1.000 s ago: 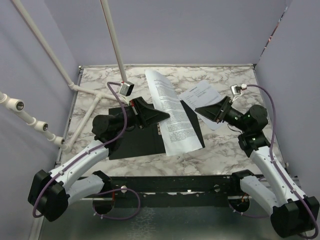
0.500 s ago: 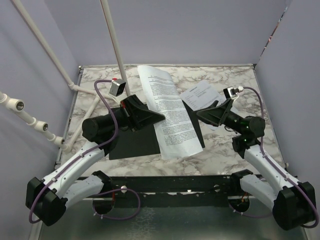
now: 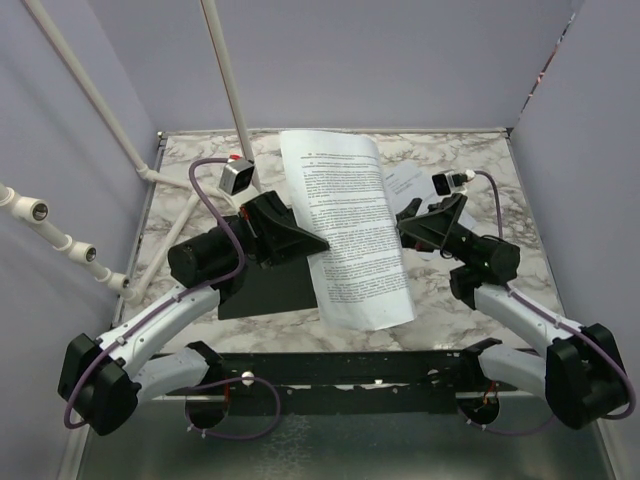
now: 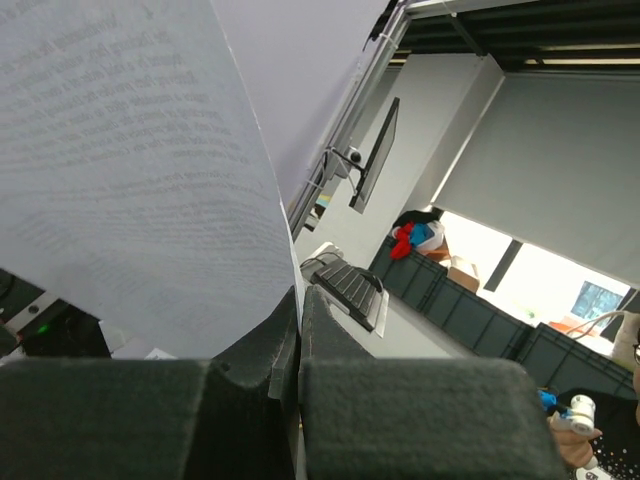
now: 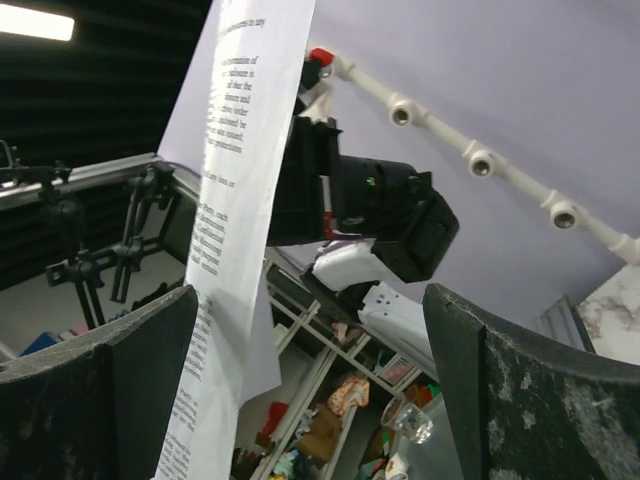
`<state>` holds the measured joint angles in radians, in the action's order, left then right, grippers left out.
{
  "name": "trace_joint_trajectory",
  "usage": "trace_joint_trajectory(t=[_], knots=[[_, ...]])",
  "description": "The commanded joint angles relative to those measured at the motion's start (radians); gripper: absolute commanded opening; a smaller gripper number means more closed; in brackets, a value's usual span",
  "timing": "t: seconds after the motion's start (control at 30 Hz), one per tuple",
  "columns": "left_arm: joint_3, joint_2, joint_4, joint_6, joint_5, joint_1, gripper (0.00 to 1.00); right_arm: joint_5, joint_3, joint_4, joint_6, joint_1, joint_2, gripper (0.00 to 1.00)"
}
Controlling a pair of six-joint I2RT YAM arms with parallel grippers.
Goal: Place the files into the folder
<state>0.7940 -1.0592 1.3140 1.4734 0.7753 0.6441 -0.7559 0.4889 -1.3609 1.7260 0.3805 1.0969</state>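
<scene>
My left gripper [image 3: 322, 243] is shut on the left edge of a white printed file sheet [image 3: 350, 232] and holds it raised above the table; the wrist view shows the sheet [image 4: 130, 180] pinched between the jaws. The open folder [image 3: 268, 288] lies black side up under the sheet, mostly hidden by the sheet and my left arm. A second file sheet [image 3: 404, 183] lies on the marble table behind my right gripper. My right gripper [image 3: 402, 228] is open and empty, lifted off the table at the raised sheet's right edge. The sheet [image 5: 235, 170] hangs by its left finger.
White pipe frames [image 3: 228, 85] stand at the back left. Purple walls enclose the marble table [image 3: 480, 170]. A black rail [image 3: 340, 370] crosses the near edge between the arm bases.
The left gripper has swung the held sheet up and toward the right, showing its printed face broadly. The right gripper has risen and moved left, up to the sheet's right edge.
</scene>
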Motion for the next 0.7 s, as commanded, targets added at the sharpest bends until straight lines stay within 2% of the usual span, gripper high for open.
trace_joint_trajectory(t=[0.0, 0.17, 0.33, 0.47, 0.67], knots=[[-0.058, -0.007, 0.102, 0.027, 0.030, 0.006, 0.00, 0.032, 0.011, -0.225, 0.106, 0.006, 0.002, 1.00], [-0.112, 0.003, 0.073, 0.013, 0.036, 0.000, 0.00, 0.025, 0.001, -0.194, 0.079, 0.007, -0.080, 1.00], [-0.138, 0.065, -0.150, -0.127, 0.034, -0.023, 0.00, -0.028, 0.003, -0.039, -0.008, 0.007, -0.184, 0.94], [-0.121, 0.113, -0.379, -0.257, 0.025, -0.030, 0.00, -0.072, 0.017, 0.251, -0.184, 0.006, -0.301, 0.88], [-0.076, 0.135, -0.574, -0.376, 0.042, -0.033, 0.00, -0.053, 0.116, 0.773, -0.493, 0.006, -0.442, 0.74]])
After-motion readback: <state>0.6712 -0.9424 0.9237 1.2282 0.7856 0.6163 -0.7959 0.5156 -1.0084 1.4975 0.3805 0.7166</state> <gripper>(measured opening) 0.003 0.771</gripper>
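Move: The left hand already pinches the upright-page file near its left long edge; the file's middle is about 4 cm to its right and 1 cm ahead, a couple of centimetres lower. From the open right hand that middle lies some 8 cm left, 7 cm back and 8 cm higher. On the table, 37 cm below the right hand, the black folder is roughly 14 cm ahead and 14 cm left, the remaining sheets about 28 cm ahead and 17 cm right. Back about 6 cm and up some 3–4 cm, drifting slightly right, the right hand rides along the file's right edge and then begins to close, still about three quarters open, with the edge between its fingers. Meanwhile the left hand keeps its pinch and lowers the file about 7 cm and forward 3 cm, its upward-slanting fingers tipping flatter. ##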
